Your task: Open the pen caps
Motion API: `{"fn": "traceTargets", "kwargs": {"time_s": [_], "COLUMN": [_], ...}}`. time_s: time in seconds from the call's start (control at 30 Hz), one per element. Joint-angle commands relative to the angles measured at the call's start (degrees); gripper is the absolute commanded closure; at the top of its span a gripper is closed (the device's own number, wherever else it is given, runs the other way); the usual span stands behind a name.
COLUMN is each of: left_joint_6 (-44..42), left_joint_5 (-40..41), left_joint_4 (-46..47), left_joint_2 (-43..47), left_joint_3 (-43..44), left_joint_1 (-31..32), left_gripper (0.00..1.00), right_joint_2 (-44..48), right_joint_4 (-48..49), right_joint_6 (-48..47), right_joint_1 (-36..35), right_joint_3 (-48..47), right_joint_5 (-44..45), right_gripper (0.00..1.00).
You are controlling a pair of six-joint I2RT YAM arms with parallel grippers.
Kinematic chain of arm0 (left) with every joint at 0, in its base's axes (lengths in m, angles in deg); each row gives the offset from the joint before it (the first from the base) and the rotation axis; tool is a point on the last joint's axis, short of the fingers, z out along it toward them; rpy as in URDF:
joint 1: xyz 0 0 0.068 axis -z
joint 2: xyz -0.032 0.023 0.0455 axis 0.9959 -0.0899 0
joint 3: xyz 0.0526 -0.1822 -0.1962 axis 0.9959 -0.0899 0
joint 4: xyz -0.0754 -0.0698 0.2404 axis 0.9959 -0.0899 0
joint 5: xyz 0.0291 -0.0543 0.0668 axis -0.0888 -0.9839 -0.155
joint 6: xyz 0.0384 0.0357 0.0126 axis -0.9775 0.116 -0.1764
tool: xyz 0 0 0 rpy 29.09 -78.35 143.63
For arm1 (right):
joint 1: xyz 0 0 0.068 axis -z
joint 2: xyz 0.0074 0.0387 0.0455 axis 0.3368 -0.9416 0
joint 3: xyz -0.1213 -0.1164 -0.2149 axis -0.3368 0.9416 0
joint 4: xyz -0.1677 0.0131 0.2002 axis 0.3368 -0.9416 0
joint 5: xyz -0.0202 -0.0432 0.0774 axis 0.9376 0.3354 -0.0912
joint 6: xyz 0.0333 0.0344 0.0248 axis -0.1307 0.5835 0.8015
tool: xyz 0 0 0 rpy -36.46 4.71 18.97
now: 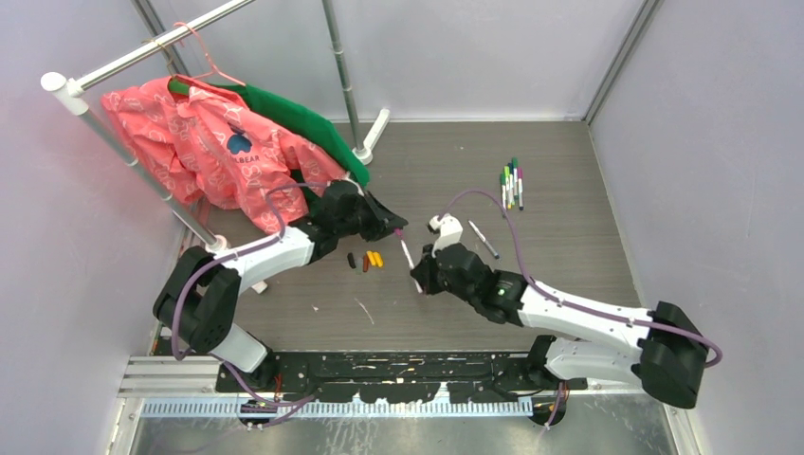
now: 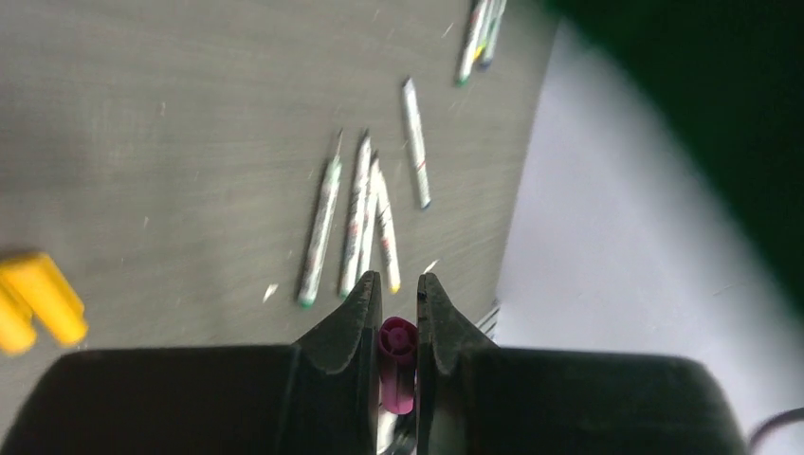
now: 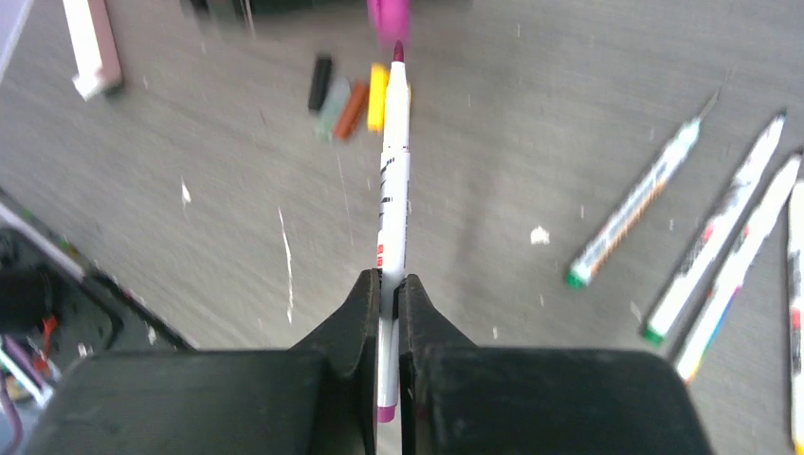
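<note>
My left gripper (image 1: 396, 227) is shut on a magenta pen cap (image 2: 397, 346), held between its jaws (image 2: 398, 289). My right gripper (image 1: 417, 278) is shut on a white pen barrel (image 3: 393, 180) with a magenta tip, gripping it near the tail end (image 3: 390, 284). The cap (image 3: 390, 17) sits just off the bare tip, with a small gap. Loose caps lie on the table below: dark (image 3: 320, 81), orange (image 3: 350, 108) and yellow (image 3: 377, 95); they also show in the top view (image 1: 365, 261).
Several capped pens (image 1: 512, 185) lie in a group at the back right, and five more pens lie near my right wrist. A clothes rack with a pink garment (image 1: 204, 142) and a green one (image 1: 303, 118) stands at the back left.
</note>
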Motion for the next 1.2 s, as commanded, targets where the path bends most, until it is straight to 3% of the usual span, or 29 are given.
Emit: {"fn": "traceTargets", "kwargs": {"time_s": [0.0, 0.17, 0.27, 0.33, 0.47, 0.63, 0.83, 1.17], "left_joint_6": [4.16, 7.29, 6.29, 3.22, -6.84, -13.97, -17.5, -18.94], "left_joint_5": [2.2, -3.81, -4.57, -3.57, 4.7, 15.01, 21.8, 29.05], "left_joint_4": [20.9, 33.73, 33.62, 27.21, 5.77, -11.28, -19.89, -25.18], "left_joint_2": [0.58, -3.17, -3.08, -1.09, 4.36, 7.37, 7.48, 7.05], "left_joint_3": [-1.94, -4.37, -4.82, -4.35, -1.67, 0.98, 0.62, -1.78], "left_joint_1": [-3.41, -3.38, -3.39, -3.39, -2.49, -1.07, -0.46, -0.37], "left_gripper": [1.0, 1.0, 1.0, 1.0, 1.0, 1.0, 1.0, 0.98], "right_joint_2": [6.81, 10.83, 11.88, 12.33, 10.71, 7.82, 3.92, -5.62], "right_joint_4": [-7.56, -8.01, -9.98, -12.85, -19.08, -20.9, -21.6, -20.96], "right_joint_6": [2.41, 3.21, 3.02, 2.1, 0.06, -1.83, -5.31, -5.97], "right_joint_1": [-1.62, -1.6, -1.62, -1.61, 0.09, 8.12, 16.64, 19.04], "right_joint_3": [4.65, 4.98, 4.13, 2.7, -1.12, -2.42, -3.69, -5.95], "right_joint_5": [-1.69, -1.5, 0.87, 4.2, 9.79, 6.2, 2.72, 3.13], "right_gripper": [0.99, 0.99, 0.99, 0.99, 0.99, 0.99, 0.99, 0.99]}}
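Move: The magenta cap is already off its pen. The row of loose caps lies about 13 cm below the left gripper: the black cap about 3 cm ahead and 12 cm left, the brown cap 2 ahead and 8 left, the yellow pair 3 ahead and 6 left. From the right gripper, the uncapped pens lie some 10 cm ahead, 12 cm right and 13 cm below; the long-nib pen 10 ahead and 6 right, the blue-ended pen 16 ahead and 18 right. Pull the two grippers apart: left with the magenta cap a few centimetres forward and up, right with its pen back, right and down. Then swing the left gripper back, left and down to the loose caps, tipping its fingers some 30 degrees steeper, and send the right one about 10 cm right, forward and lower towards the uncapped pens, turning clockwise and pointing down more. Keep both grips closed. ##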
